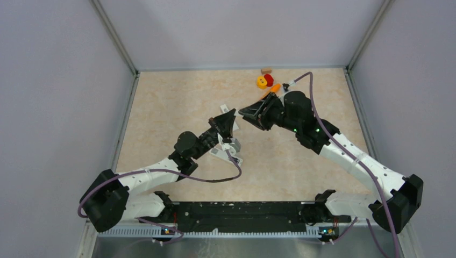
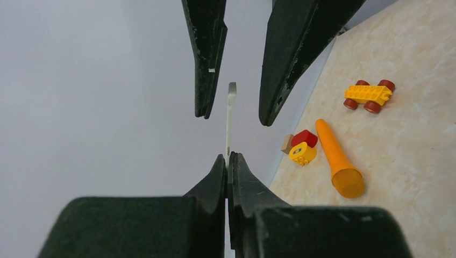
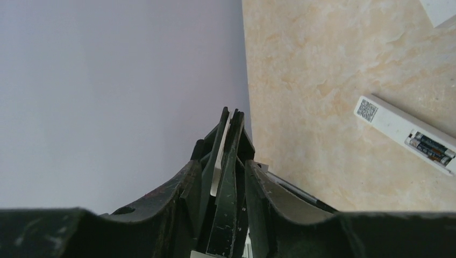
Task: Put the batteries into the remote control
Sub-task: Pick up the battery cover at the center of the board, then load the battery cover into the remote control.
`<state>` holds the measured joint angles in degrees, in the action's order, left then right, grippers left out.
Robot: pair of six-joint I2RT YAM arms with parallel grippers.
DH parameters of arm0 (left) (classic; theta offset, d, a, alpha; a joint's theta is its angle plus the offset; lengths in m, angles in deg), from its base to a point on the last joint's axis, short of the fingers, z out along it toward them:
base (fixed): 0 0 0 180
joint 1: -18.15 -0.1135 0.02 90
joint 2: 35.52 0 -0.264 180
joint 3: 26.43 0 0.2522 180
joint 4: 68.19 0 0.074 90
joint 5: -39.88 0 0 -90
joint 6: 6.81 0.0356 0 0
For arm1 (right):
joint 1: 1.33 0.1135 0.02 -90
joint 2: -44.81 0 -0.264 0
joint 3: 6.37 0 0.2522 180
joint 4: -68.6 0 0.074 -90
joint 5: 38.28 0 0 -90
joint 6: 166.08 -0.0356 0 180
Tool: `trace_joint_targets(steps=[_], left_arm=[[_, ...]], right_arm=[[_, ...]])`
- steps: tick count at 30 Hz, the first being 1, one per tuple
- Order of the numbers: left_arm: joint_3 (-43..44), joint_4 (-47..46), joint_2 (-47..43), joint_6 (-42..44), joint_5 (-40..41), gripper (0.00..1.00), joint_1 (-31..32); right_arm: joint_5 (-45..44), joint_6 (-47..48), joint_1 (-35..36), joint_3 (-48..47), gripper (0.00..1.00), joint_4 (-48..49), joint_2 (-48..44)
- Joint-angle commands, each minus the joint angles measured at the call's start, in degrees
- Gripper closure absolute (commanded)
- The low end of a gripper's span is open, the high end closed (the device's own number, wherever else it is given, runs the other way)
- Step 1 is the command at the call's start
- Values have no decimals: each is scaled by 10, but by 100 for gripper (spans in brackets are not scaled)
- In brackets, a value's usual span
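Observation:
My left gripper (image 1: 230, 119) is shut on a thin white flat piece (image 2: 231, 107), seen edge-on and sticking out past its fingertips. My right gripper (image 1: 246, 114) is open, tip to tip with the left one. Its jaws stand either side of the white piece (image 3: 218, 174) and of the left fingers (image 3: 235, 134). The remote control (image 3: 392, 126) lies on the table, white, with a QR label. Its compartment is open, with two dark batteries (image 3: 430, 148) inside. In the top view the remote control (image 1: 223, 154) is partly hidden under the left arm.
An orange toy microphone (image 2: 336, 158), a yellow wheeled block (image 2: 370, 94), a red-and-yellow block (image 2: 302, 146) and a small wooden block (image 2: 286, 143) lie near the back wall. Another white thing (image 3: 441, 8) shows at a frame corner. Grey walls stand on three sides.

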<state>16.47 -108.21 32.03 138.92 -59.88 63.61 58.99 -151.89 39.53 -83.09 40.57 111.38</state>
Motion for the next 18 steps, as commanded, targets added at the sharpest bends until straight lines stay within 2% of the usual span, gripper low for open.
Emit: trace_joint_targets(steps=[1, 3, 7, 8, 9, 10, 13, 14, 18], left_arm=[[25, -23, -5, 22, -17, 100, 1], [26, -23, -3, 21, -15, 100, 1], [21, -19, -10, 6, -17, 100, 1], [21, -16, -11, -1, -10, 98, 1], [20, -17, -14, -19, 0, 92, 1], [17, -19, -18, -41, 8, 77, 1], [10, -25, -39, -178, 82, 6, 1], [16, 10, -54, -235, 121, 2, 1], [85, 270, -110, -493, 219, 1, 1]], right_arm=[[17, -15, 3, 14, 67, 41, -4], [20, -19, 3, 19, 73, 45, -5], [19, -24, 3, 32, 100, 55, -9], [18, -25, 3, 36, 100, 57, -11], [17, -25, 3, 39, 100, 59, -13], [16, -22, 3, 42, 100, 59, -15], [8, 1, 3, 52, 100, 61, -25], [5, 12, 2, 60, 100, 61, -31], [-13, 79, 2, 104, 100, 81, -66]])
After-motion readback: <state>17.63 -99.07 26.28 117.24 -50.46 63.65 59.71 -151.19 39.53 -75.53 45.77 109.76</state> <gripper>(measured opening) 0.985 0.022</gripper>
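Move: The battery cover is still pinched in my left hand and sticks out from its fingers, its middle about 1 cm ahead and 2 cm to the right. From my right hand, whose half-open fingers already straddle its free end, that middle is some 2 cm ahead and 2 cm left. Counted from the right hand, with both about 28 cm below, the remote control lies some 10 cm back and 8 cm left, the white box roughly 11 cm ahead and 6 cm left. I close my right fingers on the free end of the battery cover while my left hand keeps its hold in place; once they are shut, my left fingers spring wide open. Then the right hand sinks about 3 cm with the cover, and the left draws 2 cm to its left, clear of it, tipping down some 20 degrees. ##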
